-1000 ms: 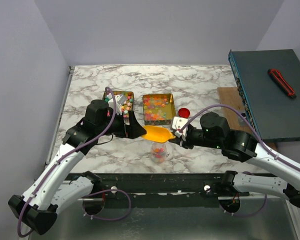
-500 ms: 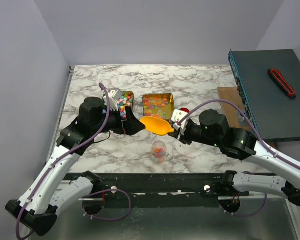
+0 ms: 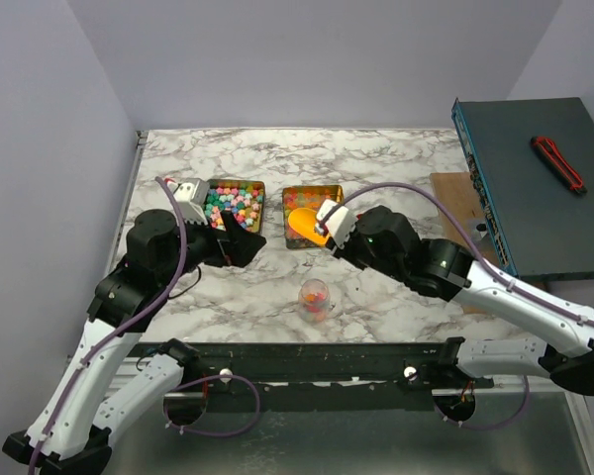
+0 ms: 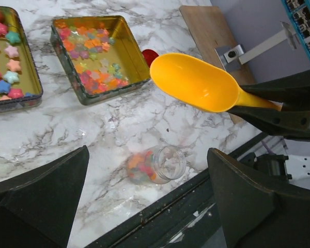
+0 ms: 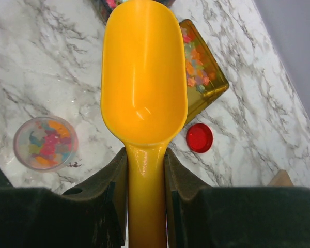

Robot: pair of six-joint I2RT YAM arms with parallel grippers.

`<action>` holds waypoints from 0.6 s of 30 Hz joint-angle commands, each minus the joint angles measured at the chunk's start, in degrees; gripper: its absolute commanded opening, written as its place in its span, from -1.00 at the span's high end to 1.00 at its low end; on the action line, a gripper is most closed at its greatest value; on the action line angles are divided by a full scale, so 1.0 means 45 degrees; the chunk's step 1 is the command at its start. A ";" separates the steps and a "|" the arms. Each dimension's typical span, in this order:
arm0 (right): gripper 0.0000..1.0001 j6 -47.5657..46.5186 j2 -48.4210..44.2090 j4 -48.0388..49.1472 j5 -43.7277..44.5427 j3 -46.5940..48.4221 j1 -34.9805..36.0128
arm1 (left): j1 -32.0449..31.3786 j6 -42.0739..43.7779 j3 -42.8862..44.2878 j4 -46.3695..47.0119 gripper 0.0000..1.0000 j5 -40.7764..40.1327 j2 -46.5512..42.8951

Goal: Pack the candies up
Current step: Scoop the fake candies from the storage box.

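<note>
The candies lie in two gold tins: pastel star sweets in the left tin (image 3: 236, 203) (image 4: 5, 62), glossy jellies in the right tin (image 3: 315, 195) (image 4: 93, 57) (image 5: 199, 67). A small clear jar (image 3: 314, 297) (image 4: 156, 164) (image 5: 45, 143) stands near the table's front edge, partly filled with mixed candies. My right gripper (image 3: 329, 233) (image 5: 144, 160) is shut on the handle of a yellow-orange scoop (image 3: 302, 223) (image 4: 196, 82) (image 5: 143, 77). The scoop's bowl is empty and hangs over the jelly tin. My left gripper (image 3: 236, 242) (image 4: 149, 155) is open and empty, left of the scoop and above the marble.
A red jar cap (image 5: 199, 138) (image 4: 150, 54) lies on the marble right of the jelly tin. A wooden board (image 3: 453, 193) and a dark blue-grey box (image 3: 535, 198) with a red-black tool (image 3: 558, 162) on it sit at the right. A black rail (image 3: 307, 356) runs along the near edge.
My right gripper has carried the scoop from above the jar back over the jelly tin. My left arm has drawn back to the left, away from the scoop and jar.
</note>
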 commanded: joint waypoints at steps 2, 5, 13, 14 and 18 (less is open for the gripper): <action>0.99 -0.0392 0.0937 -0.0670 0.2169 0.1009 -0.0009 | 0.0056 0.0631 -0.0867 -0.0436 -0.97 -0.1199 -0.0654; 0.99 -0.0567 0.1709 -0.1225 0.2947 0.1558 -0.0008 | 0.0082 0.0768 -0.1358 -0.0452 -0.97 -0.1388 -0.0956; 0.99 -0.0495 0.4024 -0.3413 0.3914 0.3623 -0.0389 | 0.0076 0.1141 -0.2763 -0.0451 -0.97 -0.1885 -0.2014; 0.99 -0.0466 0.4279 -0.3737 0.4064 0.3914 -0.0399 | 0.0074 0.1192 -0.2936 -0.0454 -0.97 -0.1857 -0.2142; 0.99 -0.0369 0.5465 -0.4888 0.4945 0.4787 -0.0415 | 0.0093 0.1364 -0.3480 -0.0413 -0.97 -0.1583 -0.2597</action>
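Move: The tin of translucent candies lies about 11 cm ahead of the right hand, which still holds the yellow scoop, some 3 cm to its left and 19 cm below. The glass jar with candies is roughly 8 cm back and 2 cm left, the red lid 10 cm ahead and 9 cm right, and the bright candy tin 13 cm ahead and 20 cm left. From the left hand the translucent-candy tin is about 12 cm ahead, 11 cm right. Towards the tin of translucent candies the yellow scoop is carried by the right hand, about 6 cm forward and sinking slightly, leaving the jar behind. The wrist rolls so its left side dips some 20 degrees, also swinging clockwise, while the fingers keep their grip on the handle. The empty, open left hand drops nearly 8 cm and eases left. ##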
